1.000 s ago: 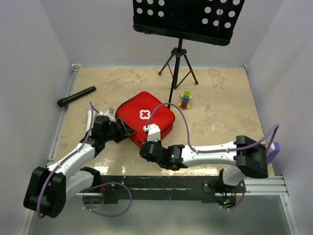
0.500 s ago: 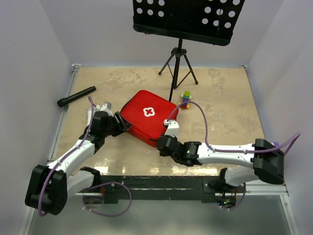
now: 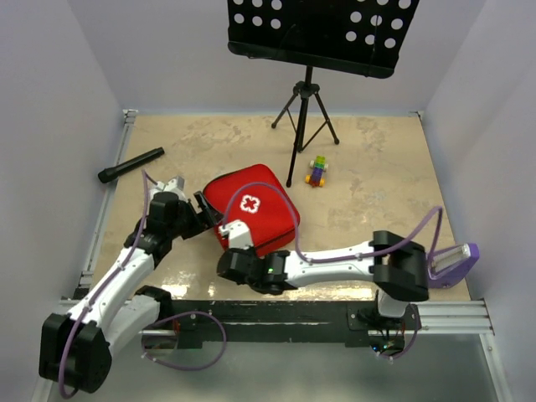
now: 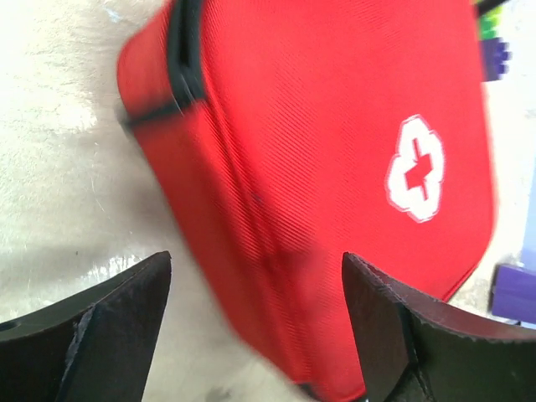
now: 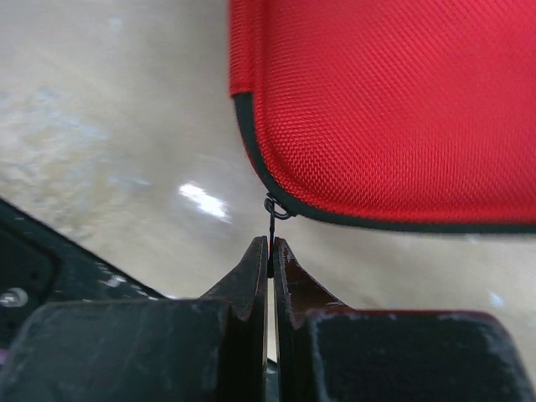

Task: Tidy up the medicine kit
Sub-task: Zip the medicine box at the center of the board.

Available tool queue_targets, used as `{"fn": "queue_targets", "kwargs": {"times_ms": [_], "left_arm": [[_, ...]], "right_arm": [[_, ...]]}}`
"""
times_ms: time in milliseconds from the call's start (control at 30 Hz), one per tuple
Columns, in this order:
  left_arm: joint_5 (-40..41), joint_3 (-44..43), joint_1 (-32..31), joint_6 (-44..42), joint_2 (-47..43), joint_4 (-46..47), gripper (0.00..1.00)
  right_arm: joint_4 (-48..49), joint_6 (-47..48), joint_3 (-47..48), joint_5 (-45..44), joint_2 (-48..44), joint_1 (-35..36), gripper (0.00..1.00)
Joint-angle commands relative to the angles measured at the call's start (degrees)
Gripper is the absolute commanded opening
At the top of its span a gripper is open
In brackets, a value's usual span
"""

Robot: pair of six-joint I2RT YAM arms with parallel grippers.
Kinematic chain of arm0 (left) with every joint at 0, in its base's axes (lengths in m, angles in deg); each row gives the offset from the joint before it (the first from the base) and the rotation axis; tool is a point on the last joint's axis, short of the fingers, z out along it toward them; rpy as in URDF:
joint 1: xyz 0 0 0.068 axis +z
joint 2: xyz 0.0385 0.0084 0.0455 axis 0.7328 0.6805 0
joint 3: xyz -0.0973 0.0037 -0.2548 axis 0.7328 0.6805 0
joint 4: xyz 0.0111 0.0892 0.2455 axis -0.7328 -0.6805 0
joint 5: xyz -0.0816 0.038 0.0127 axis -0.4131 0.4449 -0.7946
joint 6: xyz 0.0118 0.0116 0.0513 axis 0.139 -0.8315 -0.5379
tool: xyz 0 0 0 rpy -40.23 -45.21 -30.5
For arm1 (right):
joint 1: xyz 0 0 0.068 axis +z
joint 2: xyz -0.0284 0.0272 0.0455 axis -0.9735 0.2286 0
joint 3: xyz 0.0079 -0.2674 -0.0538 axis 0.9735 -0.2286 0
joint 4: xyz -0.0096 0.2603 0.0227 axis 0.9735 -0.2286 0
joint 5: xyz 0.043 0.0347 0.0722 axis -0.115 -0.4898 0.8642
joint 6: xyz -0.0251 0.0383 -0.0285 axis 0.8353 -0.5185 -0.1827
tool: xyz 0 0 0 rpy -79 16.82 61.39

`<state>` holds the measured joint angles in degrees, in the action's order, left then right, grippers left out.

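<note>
The medicine kit (image 3: 261, 201), a closed red fabric case with a white cross (image 3: 249, 203) on its lid, lies in the middle of the table. My left gripper (image 3: 203, 214) is open at the kit's left side. In the left wrist view the red kit (image 4: 335, 142) lies between and beyond the spread left gripper (image 4: 255, 260), and I see no contact with either finger. My right gripper (image 3: 230, 243) is at the kit's near-left corner. In the right wrist view the right gripper (image 5: 270, 244) is shut on the thin black zipper pull (image 5: 272, 219) hanging from the kit's (image 5: 402, 100) black-edged corner.
A black flashlight (image 3: 131, 165) lies at the far left. A music stand's tripod (image 3: 306, 117) stands behind the kit, with a small toy of coloured blocks (image 3: 317, 171) beside it. A purple-and-white object (image 3: 456, 260) sits at the right wall. Walls close in the table on three sides.
My right gripper stayed at the kit's near-left corner, still shut. The kit shifted and turned a little. My left gripper's jaws opened wider.
</note>
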<state>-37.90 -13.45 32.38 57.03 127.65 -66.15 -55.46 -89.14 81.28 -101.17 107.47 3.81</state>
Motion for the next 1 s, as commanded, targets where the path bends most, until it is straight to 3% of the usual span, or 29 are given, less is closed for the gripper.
{"fn": "queue_targets", "kwargs": {"times_ms": [0,167,400,600,800,967], "left_arm": [[-3.0,-1.1,0.3,0.5,-6.1,-6.6,0.88],[-6.8,4.0,0.3,0.9,-10.0,-4.4,0.86],[-9.1,7.4,0.3,-0.1,2.0,4.7,0.47],[-5.4,6.9,0.3,-0.6,8.7,9.8,0.35],[-1.8,3.6,0.4,-1.4,13.9,11.7,0.03],[-0.8,1.2,0.4,-1.6,16.2,11.8,0.0]], "right_arm": [[-0.4,6.8,11.7,1.2,8.4,2.5,0.0],[-0.4,7.0,14.9,1.5,11.5,2.5,0.0],[-0.6,1.5,7.6,1.4,6.9,2.5,0.0],[-2.0,-2.3,2.8,1.4,3.2,2.5,0.0],[-4.6,-8.1,-3.3,1.6,-1.0,2.5,0.0],[-6.7,-13.3,-9.6,2.1,-5.2,2.5,0.0]]}}
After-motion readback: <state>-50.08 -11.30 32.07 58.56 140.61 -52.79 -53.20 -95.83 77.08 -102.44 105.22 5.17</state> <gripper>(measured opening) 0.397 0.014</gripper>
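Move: Just below and slightly right of the open left fingers runs the medicine box's left edge, with the box's middle about 10 cm to the right, 1 cm ahead and some 6 cm down. For the right hand, already shut on the zipper pull at the front-left corner, that middle is roughly 9 cm ahead and 7 cm right. From the box's middle, the stand's foot is about 10 cm right and 6 cm farther out, the toy car 16 cm right and 10 cm out. Backing off and up a couple of centimetres, the left hand then drops about 5 cm onto the box's left edge and works some 3 cm to the right, easing forward again, while its wide fingers close to pinch the seam. The right hand keeps hold of the zipper pull, swinging about 7 cm left, then going back right by as much. ##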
